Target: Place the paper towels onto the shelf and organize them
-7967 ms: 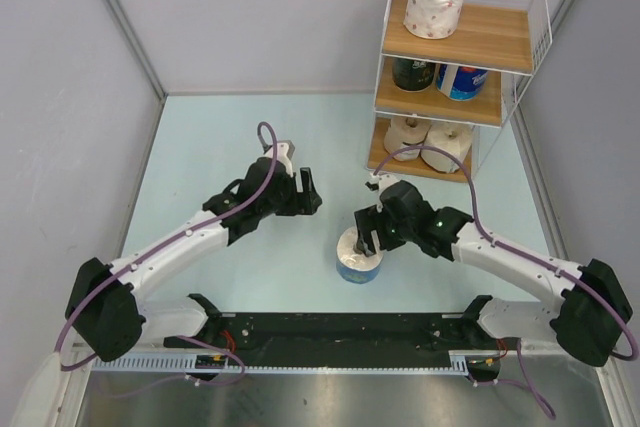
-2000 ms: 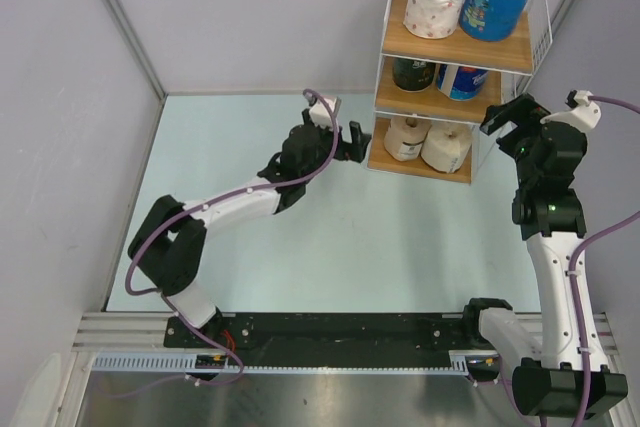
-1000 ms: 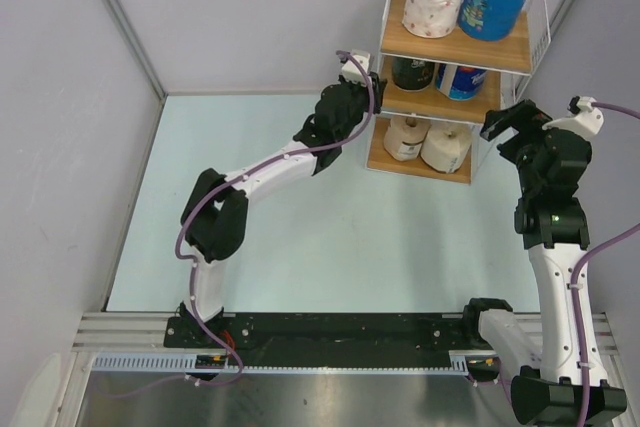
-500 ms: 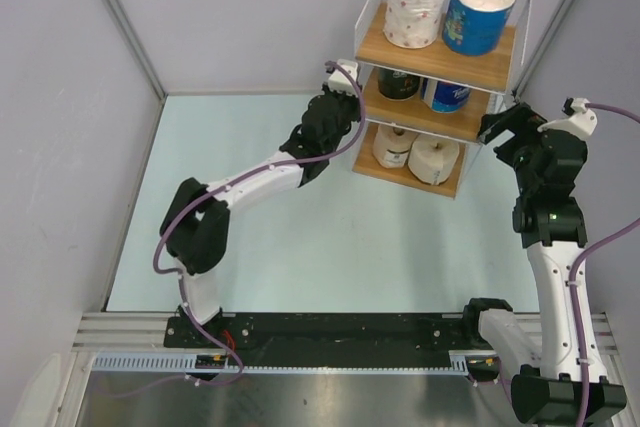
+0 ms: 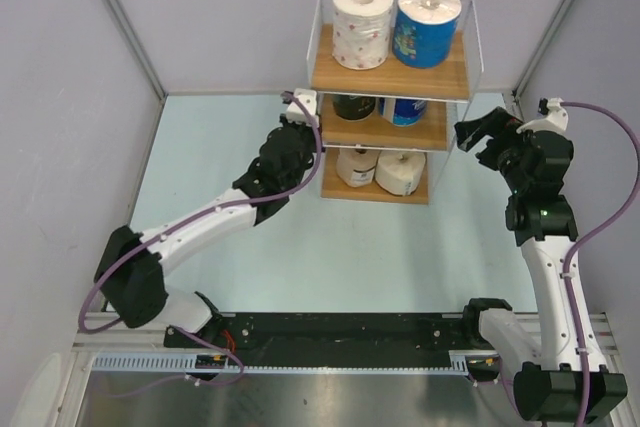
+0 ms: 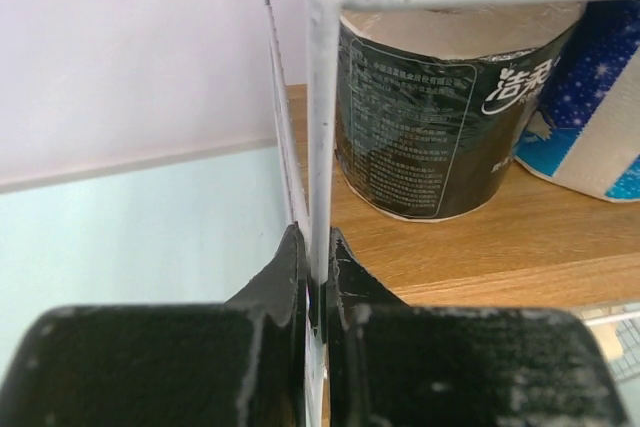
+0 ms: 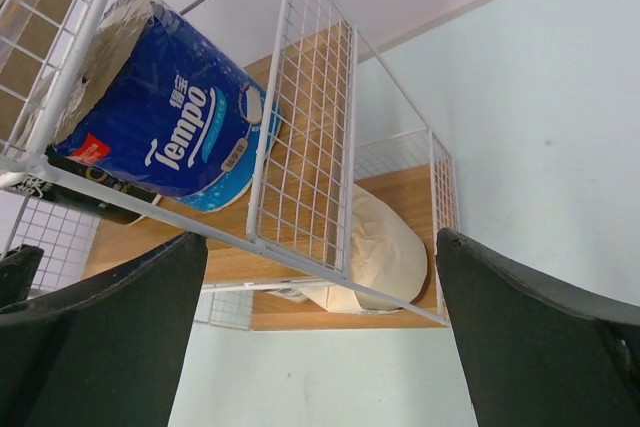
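Observation:
The shelf (image 5: 390, 82) stands at the back middle of the table with all the paper towels on it. On top stand a white speckled roll (image 5: 362, 12) and a blue one (image 5: 425, 25). The middle board carries a dark roll (image 5: 352, 105) and a second blue roll (image 5: 402, 110). Two pale rolls (image 5: 378, 168) sit on the bottom board. My left gripper (image 6: 318, 247) is shut on the shelf's front-left wire post (image 6: 322, 97), beside the dark roll (image 6: 430, 107). My right gripper (image 5: 480, 135) hangs open just right of the shelf, its fingers apart from the wire side (image 7: 300, 97).
Grey walls (image 5: 230, 17) close in the back and both sides of the pale blue tabletop (image 5: 300, 257). A black rail (image 5: 340, 327) with the arm bases runs along the near edge. The right arm's purple cable (image 5: 620, 197) loops out towards the right wall.
The left gripper has shut on the shelf's wire post, and the shelf with all its rolls has slid left along the back. The right gripper has shifted slightly left with it, still open.

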{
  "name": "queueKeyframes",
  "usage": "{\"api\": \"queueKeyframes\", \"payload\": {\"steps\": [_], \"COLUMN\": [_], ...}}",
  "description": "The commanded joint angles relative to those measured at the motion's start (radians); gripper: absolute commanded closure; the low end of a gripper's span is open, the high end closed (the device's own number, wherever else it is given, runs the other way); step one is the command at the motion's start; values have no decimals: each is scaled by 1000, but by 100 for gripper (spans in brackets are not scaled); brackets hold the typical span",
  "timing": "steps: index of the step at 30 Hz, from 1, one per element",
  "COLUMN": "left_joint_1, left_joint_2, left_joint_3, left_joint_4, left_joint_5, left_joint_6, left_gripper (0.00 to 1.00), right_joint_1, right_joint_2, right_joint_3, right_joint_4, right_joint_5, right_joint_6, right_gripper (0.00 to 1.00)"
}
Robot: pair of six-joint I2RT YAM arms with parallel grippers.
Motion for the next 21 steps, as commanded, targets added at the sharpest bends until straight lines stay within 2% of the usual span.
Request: {"api": "queueKeyframes", "payload": {"steps": [1, 12, 15, 16, 18, 19, 21], "left_joint_1": [23, 21, 21, 21, 21, 21, 21], "left_joint_2": [-239, -512, -572, -581, -611, -623, -641], "left_joint_3": [-97, -235, -269, -281, -287, -293, -301], "left_joint_4": [-69, -278, -311, -327, -345, -354, -358], "left_joint_5": [-131, -216, -203, -182, -154, -127, -44], "left_joint_6": [-39, -116, -143, -153, -162, -165, -165], "left_gripper": [100, 99, 82, 70, 55, 43, 34], "right_joint_1": [-15, 70, 120, 127, 150, 156, 163], "right_joint_2": [28, 12, -9, -17, -37, -44, -75], "right_joint_3": [-18, -21, -21, -21, -22, -21, -21], "right_joint_4": [45, 27, 2, -2, -9, -12, -13], "right_joint_5": [1, -213, -273, -296, -380, -413, -507], "right_joint_6": [1, -71, -105, -114, -137, -145, -168], "right_gripper": [0, 0, 0, 0, 0, 0, 1]}}
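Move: My left fingers are already shut on the shelf's left front post, near the height of the middle board. From them the black roll stands about 8 cm right and 8 cm ahead, with the blue Tempo roll some 20 cm right, 8 cm ahead, both about 4 cm higher. The shelf's right front post is about 6 cm left of my open right hand, 2 cm ahead and roughly level with it. I keep dragging the loaded shelf by its left front post, left and back towards myself, my left hand travelling about 15 cm in all and turning slightly counter-clockwise; near the end I open these fingers and let go of the post while still moving. My wide-open right hand follows beside the right post, some 10 cm left and a little back, turning nearly 30 degrees counter-clockwise; no touch can be made out there. ##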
